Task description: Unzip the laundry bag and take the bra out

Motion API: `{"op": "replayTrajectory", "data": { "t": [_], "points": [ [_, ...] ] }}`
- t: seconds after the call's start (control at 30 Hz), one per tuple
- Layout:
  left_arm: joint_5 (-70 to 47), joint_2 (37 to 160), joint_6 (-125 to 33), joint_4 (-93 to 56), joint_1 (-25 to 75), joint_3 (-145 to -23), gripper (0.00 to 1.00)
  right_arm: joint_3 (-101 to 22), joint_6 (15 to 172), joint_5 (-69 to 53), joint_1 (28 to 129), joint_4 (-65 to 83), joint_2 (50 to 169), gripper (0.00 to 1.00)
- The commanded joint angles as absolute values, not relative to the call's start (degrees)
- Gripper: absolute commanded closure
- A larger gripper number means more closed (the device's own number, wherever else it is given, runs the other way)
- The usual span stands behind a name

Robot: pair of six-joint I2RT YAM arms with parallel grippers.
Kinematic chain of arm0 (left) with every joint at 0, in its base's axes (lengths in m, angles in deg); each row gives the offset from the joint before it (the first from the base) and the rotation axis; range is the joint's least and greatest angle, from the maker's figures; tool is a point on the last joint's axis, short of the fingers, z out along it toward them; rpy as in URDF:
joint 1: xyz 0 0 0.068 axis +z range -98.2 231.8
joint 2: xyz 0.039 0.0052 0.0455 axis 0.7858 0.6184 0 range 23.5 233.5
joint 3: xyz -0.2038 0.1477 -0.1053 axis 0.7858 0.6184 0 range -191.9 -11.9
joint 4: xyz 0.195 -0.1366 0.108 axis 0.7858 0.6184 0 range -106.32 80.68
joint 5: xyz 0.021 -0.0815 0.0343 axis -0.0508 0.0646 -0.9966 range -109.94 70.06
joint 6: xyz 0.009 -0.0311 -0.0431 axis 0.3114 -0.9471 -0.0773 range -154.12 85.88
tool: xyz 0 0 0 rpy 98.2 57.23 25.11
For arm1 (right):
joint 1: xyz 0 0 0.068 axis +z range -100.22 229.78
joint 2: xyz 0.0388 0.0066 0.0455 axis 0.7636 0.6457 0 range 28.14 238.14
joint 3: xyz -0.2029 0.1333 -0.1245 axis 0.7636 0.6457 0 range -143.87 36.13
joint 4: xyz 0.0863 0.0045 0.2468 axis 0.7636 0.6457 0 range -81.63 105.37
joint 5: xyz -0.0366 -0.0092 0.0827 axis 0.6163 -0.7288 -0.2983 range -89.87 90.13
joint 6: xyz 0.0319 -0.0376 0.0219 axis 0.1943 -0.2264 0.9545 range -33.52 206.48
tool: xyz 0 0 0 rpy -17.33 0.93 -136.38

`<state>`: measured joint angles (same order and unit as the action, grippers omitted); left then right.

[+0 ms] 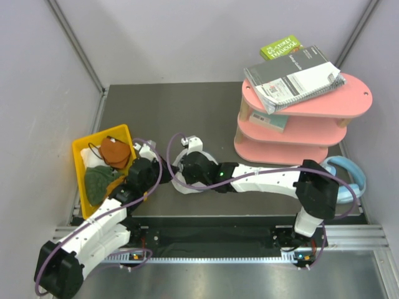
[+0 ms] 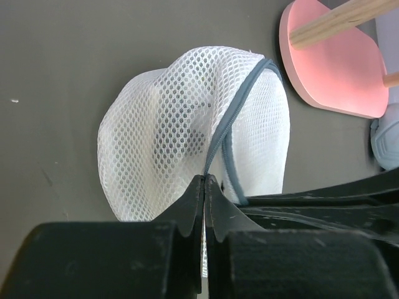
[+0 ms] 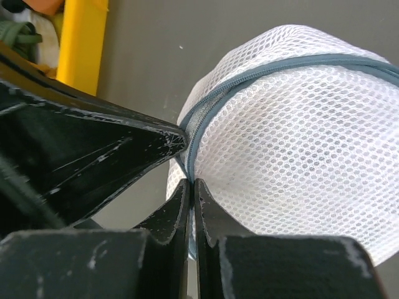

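The laundry bag (image 2: 168, 124) is a white mesh dome with a grey-blue zipper (image 2: 234, 103) round its rim, lying on the dark table. My left gripper (image 2: 205, 178) is shut, pinching mesh right at the zipper line. My right gripper (image 3: 191, 181) is also shut, on the zipper edge of the laundry bag (image 3: 299, 143) from the opposite side. The two grippers meet almost tip to tip; the left one's black finger (image 3: 106, 146) crosses the right wrist view. From above, the left gripper (image 1: 163, 171) and right gripper (image 1: 177, 173) cover most of the bag. The bra is hidden; only a faint grey shadow shows through the mesh.
A yellow bin (image 1: 80, 163) at the left holds a rust-orange cloth (image 1: 116, 152) and a dark green cloth (image 1: 96, 184). A pink tiered shelf (image 1: 355, 99) with books stands at the back right. Pale blue headphones (image 1: 350, 177) lie beside the right arm. Grey walls close in on three sides.
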<state>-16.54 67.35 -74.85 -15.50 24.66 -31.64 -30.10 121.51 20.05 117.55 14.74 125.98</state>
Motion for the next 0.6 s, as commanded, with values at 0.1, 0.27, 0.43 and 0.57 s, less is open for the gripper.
{"op": "replayTrajectory", "data": {
  "t": [0.1, 0.27, 0.43, 0.57],
  "points": [
    [-22.7, 66.5, -74.9, -11.9, 25.6, -32.4, 1.0, -26.9, 121.7, 23.0, 117.9, 13.7, 117.7, 1.0],
    [-25.0, 66.7, -75.4, -10.1, 25.9, -32.6, 1.0, -24.1, 123.0, 23.1, 117.8, 13.3, 114.8, 0.99],
    [-26.8, 65.8, -75.9, -7.9, 26.0, -32.6, 1.0, -21.9, 124.0, 23.9, 117.7, 13.1, 111.7, 0.98],
    [-29.2, 64.1, -76.5, -5.3, 26.4, -32.9, 1.0, -19.1, 124.9, 25.8, 117.7, 15.0, 108.8, 0.99]
  ]
}}
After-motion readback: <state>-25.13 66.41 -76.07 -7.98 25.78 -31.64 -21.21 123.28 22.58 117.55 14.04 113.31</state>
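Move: Both my hands already pinch the laundry bag's blue zip edges with shut fingers. From my left hand the bag's middle lies about 6 cm to the right, 2 cm ahead and 4 cm below; from my right hand it is about 5 cm to the right, 1 cm ahead and 5 cm below. The yellow bin stands about 20 cm to my left hand's left, level with it. The pink shelf is about 36 cm to my right hand's right and 8 cm farther out. I pull the bag's mouth apart: my right hand first rises, then sweeps to the right as it keeps rising, about 4 cm right and 3.5 cm up. My left hand holds still, then draws its edge about 3.5 cm left and 2.5 cm down, turning roughly 10 degrees counter-clockwise. Both keep their pinch. ##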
